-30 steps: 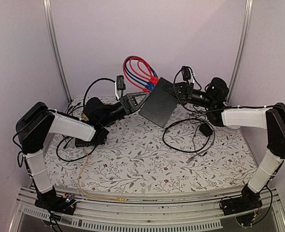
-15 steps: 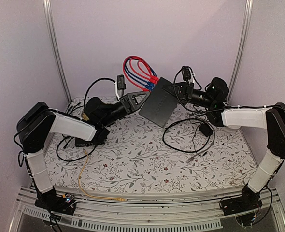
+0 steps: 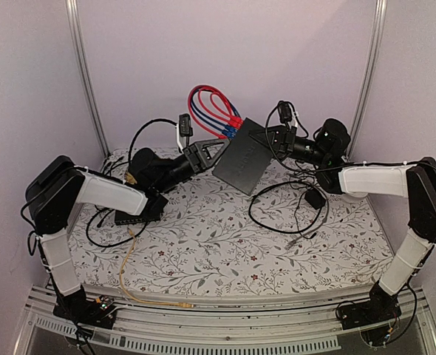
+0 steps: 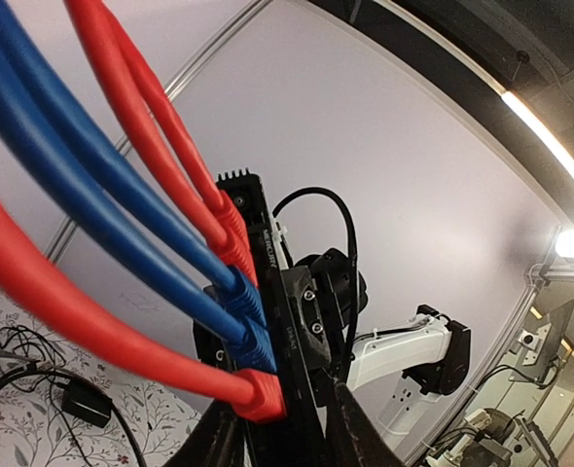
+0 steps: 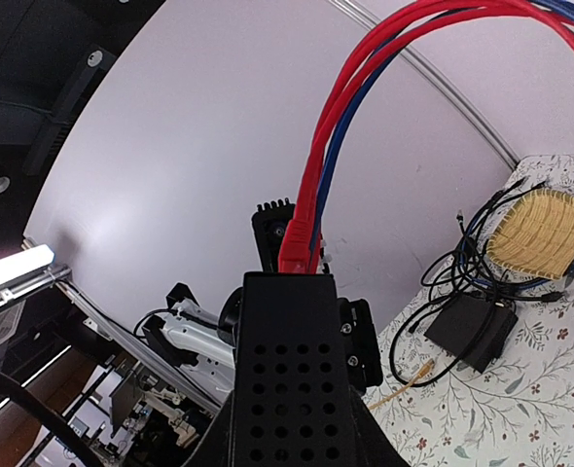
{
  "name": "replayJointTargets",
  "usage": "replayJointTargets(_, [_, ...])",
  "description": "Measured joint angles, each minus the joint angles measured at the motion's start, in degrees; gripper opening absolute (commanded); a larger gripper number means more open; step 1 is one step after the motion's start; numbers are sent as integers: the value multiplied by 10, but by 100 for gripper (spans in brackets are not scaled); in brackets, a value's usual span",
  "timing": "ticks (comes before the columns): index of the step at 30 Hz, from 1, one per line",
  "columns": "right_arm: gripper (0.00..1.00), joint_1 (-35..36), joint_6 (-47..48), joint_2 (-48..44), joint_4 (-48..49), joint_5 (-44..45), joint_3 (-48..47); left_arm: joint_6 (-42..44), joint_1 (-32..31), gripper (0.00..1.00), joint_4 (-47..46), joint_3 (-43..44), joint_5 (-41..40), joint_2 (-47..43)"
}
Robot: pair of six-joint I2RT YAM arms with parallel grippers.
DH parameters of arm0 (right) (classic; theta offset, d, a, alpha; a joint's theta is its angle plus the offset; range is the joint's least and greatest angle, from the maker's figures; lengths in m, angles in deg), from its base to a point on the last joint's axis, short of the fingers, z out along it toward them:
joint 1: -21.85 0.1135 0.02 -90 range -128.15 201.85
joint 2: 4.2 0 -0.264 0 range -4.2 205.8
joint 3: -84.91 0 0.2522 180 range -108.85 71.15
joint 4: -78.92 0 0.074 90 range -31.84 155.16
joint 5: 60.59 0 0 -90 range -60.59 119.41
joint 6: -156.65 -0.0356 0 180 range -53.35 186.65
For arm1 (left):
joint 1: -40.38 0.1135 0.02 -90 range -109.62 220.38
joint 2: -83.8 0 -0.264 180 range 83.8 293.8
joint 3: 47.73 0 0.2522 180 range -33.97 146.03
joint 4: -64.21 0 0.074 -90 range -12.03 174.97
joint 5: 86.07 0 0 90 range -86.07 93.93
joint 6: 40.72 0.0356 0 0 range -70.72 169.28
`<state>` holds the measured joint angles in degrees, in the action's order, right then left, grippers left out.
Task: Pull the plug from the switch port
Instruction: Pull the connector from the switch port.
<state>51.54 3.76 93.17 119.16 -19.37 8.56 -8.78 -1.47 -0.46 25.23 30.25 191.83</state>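
The flat black switch (image 3: pixel 242 157) hangs tilted above the table, and my right gripper (image 3: pixel 271 139) is shut on its right edge. The right wrist view shows the perforated face of the switch (image 5: pixel 297 370) filling the gap of the right gripper (image 5: pixel 289 428). Red and blue cables (image 3: pixel 209 107) loop into the row of ports on its far-left edge (image 4: pixel 268 292). My left gripper (image 3: pixel 222 145) reaches that edge. In its wrist view the left gripper (image 4: pixel 285 438) straddles the lowest red plug (image 4: pixel 261 394) and the switch's thin edge. Its jaws are narrow but apart, and I cannot tell whether they touch.
A dark grey box (image 3: pixel 133 214) lies under the left arm, and a yellow cable (image 3: pixel 128 270) trails from it to the front edge. Black cable loops (image 3: pixel 288 211) and a small adapter (image 3: pixel 314 198) lie at the right. A wicker basket (image 5: pixel 545 233) stands at the back left.
The left gripper's jaws have narrowed round the plug end of the switch. The arms and the switch have hardly moved.
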Motion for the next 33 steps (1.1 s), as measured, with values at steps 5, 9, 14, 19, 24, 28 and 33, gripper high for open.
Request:
replayJointTargets(5, [2,0,2,0,0,0,0,-7,0,27,0,3,0,0])
replayJointTargets(9, [2,2,2,0,1,0,0,-13,0,25,0,5,-1,0])
replayJointTargets(14, [2,2,4,0,2,-1,0,-20,0,23,0,5,-1,0])
replayJointTargets(19, [2,2,6,0,4,-3,0,-22,0,20,0,5,-1,0])
replayJointTargets(24, [2,2,8,0,5,-4,0,-26,0,16,1,5,-2,0])
replayJointTargets(28, [2,2,8,0,5,-5,0,-28,0,12,1,5,-3,0])
replayJointTargets(33, [2,2,10,0,8,-5,0,-32,-1,8,1,5,-3,0])
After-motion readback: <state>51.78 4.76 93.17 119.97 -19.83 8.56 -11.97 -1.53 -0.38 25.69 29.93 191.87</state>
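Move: The nearest red plug sits at the left hand's open fingertips, only about 1 cm forward and 1 cm to the right. The blue plugs follow in the row, some 2 cm forward, 2 cm right and a little higher. The switch's middle is roughly 6 cm right and 2 cm back, about level. From the right hand, which grips the switch, that red plug lies about 8 cm left, 1 cm forward and slightly above. The left fingers close in around the nearest red plug where it enters the switch, going from about a third open to nearly shut, and come to pinch it. The left hand otherwise stays put with barely a few degrees of tilt, no pull yet, while the right hand keeps its grip on the switch and holds it up almost still. ##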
